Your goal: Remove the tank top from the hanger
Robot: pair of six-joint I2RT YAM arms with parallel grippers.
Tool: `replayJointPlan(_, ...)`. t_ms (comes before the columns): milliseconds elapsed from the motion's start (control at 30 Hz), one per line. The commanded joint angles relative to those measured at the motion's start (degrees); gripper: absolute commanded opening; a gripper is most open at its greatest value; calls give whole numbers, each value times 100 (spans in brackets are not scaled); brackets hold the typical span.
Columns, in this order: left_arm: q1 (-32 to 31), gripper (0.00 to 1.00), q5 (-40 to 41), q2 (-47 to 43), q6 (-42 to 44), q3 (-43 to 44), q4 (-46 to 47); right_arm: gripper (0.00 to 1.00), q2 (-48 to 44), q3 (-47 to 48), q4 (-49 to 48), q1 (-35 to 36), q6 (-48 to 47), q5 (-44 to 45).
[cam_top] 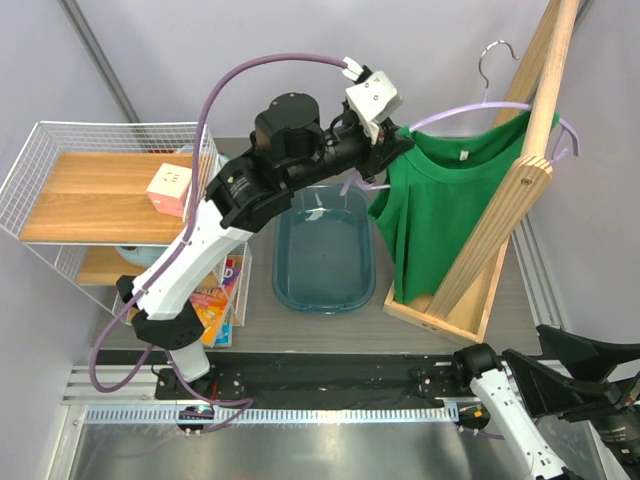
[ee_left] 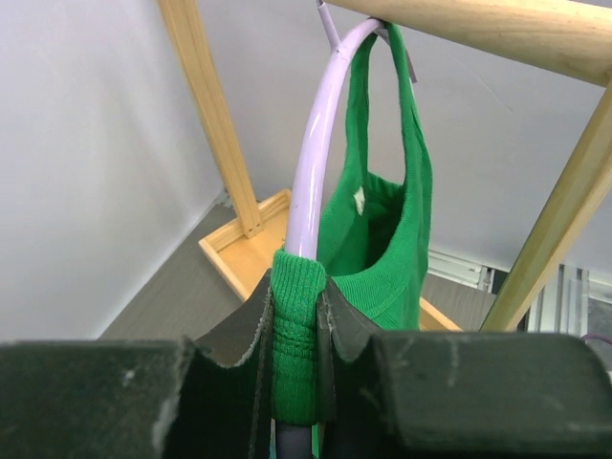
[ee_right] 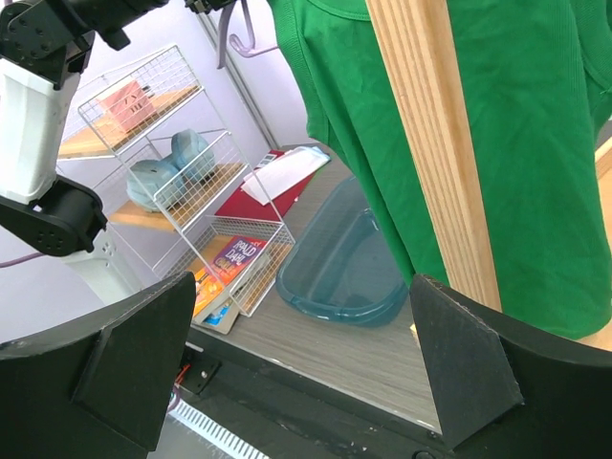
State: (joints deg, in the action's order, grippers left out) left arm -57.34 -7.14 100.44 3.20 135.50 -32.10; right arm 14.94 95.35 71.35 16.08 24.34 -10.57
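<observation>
The green tank top [cam_top: 440,200] hangs on the lilac hanger [cam_top: 470,108], whose silver hook [cam_top: 492,60] is free in the air beside the rail of a wooden rack [cam_top: 512,190]. My left gripper [ee_left: 295,316] is raised at the top's left shoulder. It is shut on the bunched shoulder strap [ee_left: 293,296], with the hanger arm [ee_left: 316,143] running through the strap between the jaws. The rest of the top [ee_left: 382,249] hangs beyond. My right gripper [ee_right: 301,287] stays at the table's near right edge, open and empty, facing the top [ee_right: 535,143] from below.
A translucent blue tub [cam_top: 325,250] lies on the table under my left arm. A white wire shelf [cam_top: 100,180] with a pink box, books and other items stands on the left. The wooden rack's slanted post [ee_right: 430,124] crosses in front of the top.
</observation>
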Motion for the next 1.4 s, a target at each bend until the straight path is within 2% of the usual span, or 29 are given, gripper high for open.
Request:
replayJointPlan(0,12,0,572,-622,-4,47,714,100,334,141,-69,36,-70,-182)
replayJointPlan(433,13,0,1284,-1176,242,-191,415,100,527,221,-77,27,-236,-437)
replayJointPlan(700,21,0,1794,-1817,392,-226,37,100,756,168,-314,27,-228,-771)
replayJointPlan(833,21,0,1970,-2257,304,-542,-25,100,966,10,-639,10,-297,-1175)
replayJointPlan(1000,21,0,1944,-2652,15,-683,-411,100,1563,273,-561,-113,-615,-1807)
replayJointPlan(1367,21,0,1830,-3382,-232,-1720,-385,100,2285,28,-1361,-263,465,-3205)
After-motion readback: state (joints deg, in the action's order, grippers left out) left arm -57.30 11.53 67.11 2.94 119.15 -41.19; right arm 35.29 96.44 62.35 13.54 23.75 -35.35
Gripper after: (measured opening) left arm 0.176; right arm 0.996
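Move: The left hand pinches the hanger end and strap; the tub below the clear space it heads for lies about 5 cm ahead, 11 cm left and 49 cm below. From that hand, the clothes rack stands some 21 cm right and 3 cm ahead, the wire shelf roughly 47 cm left and level with it. From the open right hand, the tank top hangs about 25 cm ahead, 6 cm left, slightly lower. Left hand keeps its pinch, carrying hanger and top about 20 cm left; the open right hand advances forward-left. ##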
